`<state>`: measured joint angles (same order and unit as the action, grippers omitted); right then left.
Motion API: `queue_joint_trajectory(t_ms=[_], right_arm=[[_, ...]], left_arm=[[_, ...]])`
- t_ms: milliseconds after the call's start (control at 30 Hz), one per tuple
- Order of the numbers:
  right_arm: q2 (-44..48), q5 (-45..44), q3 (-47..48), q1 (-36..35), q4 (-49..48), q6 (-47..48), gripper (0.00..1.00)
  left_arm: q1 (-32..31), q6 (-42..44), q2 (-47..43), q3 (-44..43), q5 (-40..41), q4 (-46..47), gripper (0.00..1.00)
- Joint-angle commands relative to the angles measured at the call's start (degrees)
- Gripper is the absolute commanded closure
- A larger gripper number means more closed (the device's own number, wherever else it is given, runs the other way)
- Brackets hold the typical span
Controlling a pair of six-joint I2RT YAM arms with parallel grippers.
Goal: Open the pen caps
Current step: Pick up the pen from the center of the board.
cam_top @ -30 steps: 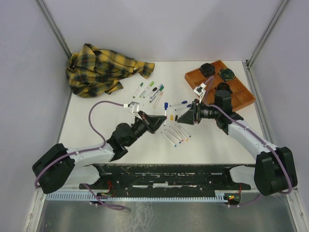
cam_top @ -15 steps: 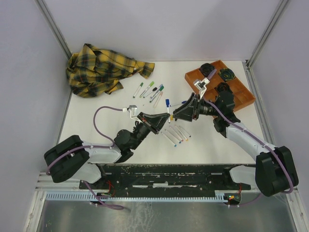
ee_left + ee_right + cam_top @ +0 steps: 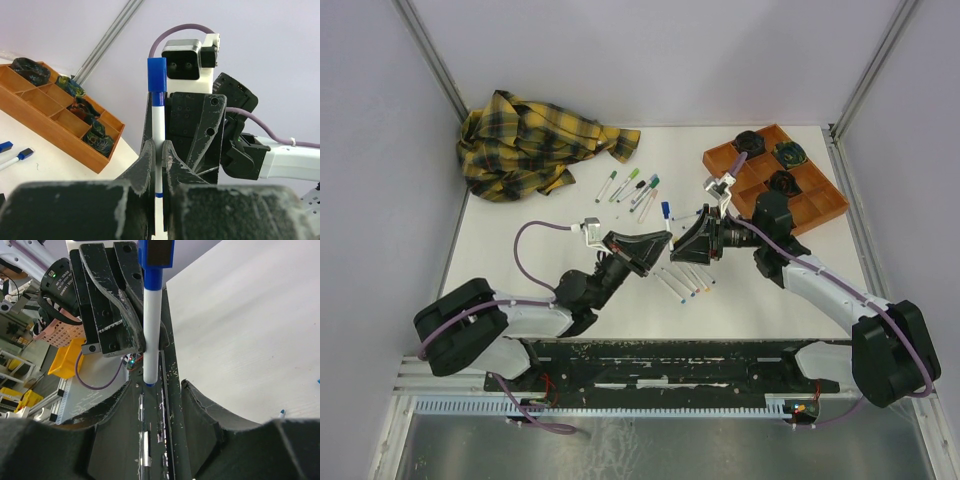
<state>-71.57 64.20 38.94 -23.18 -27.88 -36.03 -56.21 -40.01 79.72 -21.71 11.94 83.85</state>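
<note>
My left gripper (image 3: 662,241) (image 3: 160,150) is shut on a white pen (image 3: 158,125) and holds it upright above the table. The pen's blue cap (image 3: 156,74) (image 3: 666,210) (image 3: 156,252) is on its top end. Facing it, my right gripper (image 3: 682,245) (image 3: 157,390) stands open. Its fingers (image 3: 200,402) flank the pen's lower end without touching it. Several capped pens (image 3: 632,187) lie at the back of the table. Several uncapped pens (image 3: 685,281) lie in front of the grippers. A loose yellow cap (image 3: 5,146) lies on the table.
A crumpled yellow plaid cloth (image 3: 535,145) lies at the back left. An orange compartment tray (image 3: 820,200) holding dark round objects (image 3: 782,181) stands at the back right, close behind my right arm. The cell's frame posts rise at both back corners.
My right gripper has moved left to the pen held by my left gripper. My left gripper has shifted slightly right with the pen and stayed shut on it.
</note>
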Motion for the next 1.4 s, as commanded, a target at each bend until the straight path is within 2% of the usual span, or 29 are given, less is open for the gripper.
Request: queue_joint_trajectory(t_ms=[0,267,667,833,900,967,1033,1133,1200,1267,1367], right_arm=[[0.8,-0.2,2.5,-0.5,0.4,2.4,0.51],[1.2,-0.1,2.9,-0.5,1.4,3.1,0.55],[1.1,0.5,4.1,-0.5,4.9,4.8,0.69],[1.1,0.5,4.7,-0.6,6.8,6.3,0.77],[1.2,0.5,5.2,-0.5,8.2,7.4,0.85],[1.3,0.4,5.8,-0.6,10.0,8.7,0.99],[1.5,0.4,6.5,-0.6,12.5,10.2,1.00],[1.9,0.5,7.3,-0.5,16.0,12.6,1.00],[2.2,0.3,7.8,-0.5,18.3,14.3,1.00],[2.3,0.2,8.8,-0.6,21.3,16.4,1.00],[2.1,0.3,10.6,-0.6,26.7,20.0,1.00]], left_arm=[[-0.7,2.4,1.3,-2.2,0.0,4.6,0.97],[-1.2,2.1,3.4,-3.1,-0.5,5.5,0.97],[-1.5,2.2,5.0,-3.5,-0.8,5.5,0.97],[-1.5,2.3,4.8,-3.4,-1.0,5.4,0.96],[-1.5,2.3,4.5,-3.4,-1.0,5.1,0.94],[-1.6,2.3,4.2,-3.4,-1.0,4.1,0.90],[-1.5,2.4,3.8,-3.3,-0.9,3.0,0.82],[-1.3,0.7,1.9,-3.1,0.6,-0.9,0.57],[-0.4,-2.0,-0.5,-3.5,0.4,-7.4,0.39],[1.7,-4.0,-3.2,-4.9,-2.2,-16.9,0.33],[5.5,-5.5,-5.6,-6.0,-8.8,-21.8,0.30]])
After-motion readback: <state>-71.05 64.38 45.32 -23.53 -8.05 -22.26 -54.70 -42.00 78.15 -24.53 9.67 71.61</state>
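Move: In the left fingers is the blue-capped pen, gripped below its middle, cap leaning up and forward. The right hand's half-open jaws, where it is headed, lie about 2 cm to the left hand's right, 2 cm back and 3 cm lower; from the right hand the pen's middle is some 3 cm ahead, 2 cm left and 4 cm up. Roughly 23 cm below the left hand are the uncapped pens, 2 cm ahead and 5 cm right, and the black cap, 10 cm ahead and 5 cm right. Easing the pen about 2 cm to the right and 1 cm down, the left hand feeds its lower end between the right hand's jaws. The right hand stays in place and shuts its fingers to pinch the bottom of the barrel; only then does the left open wide, letting go and starting to ease forward, left and down. ##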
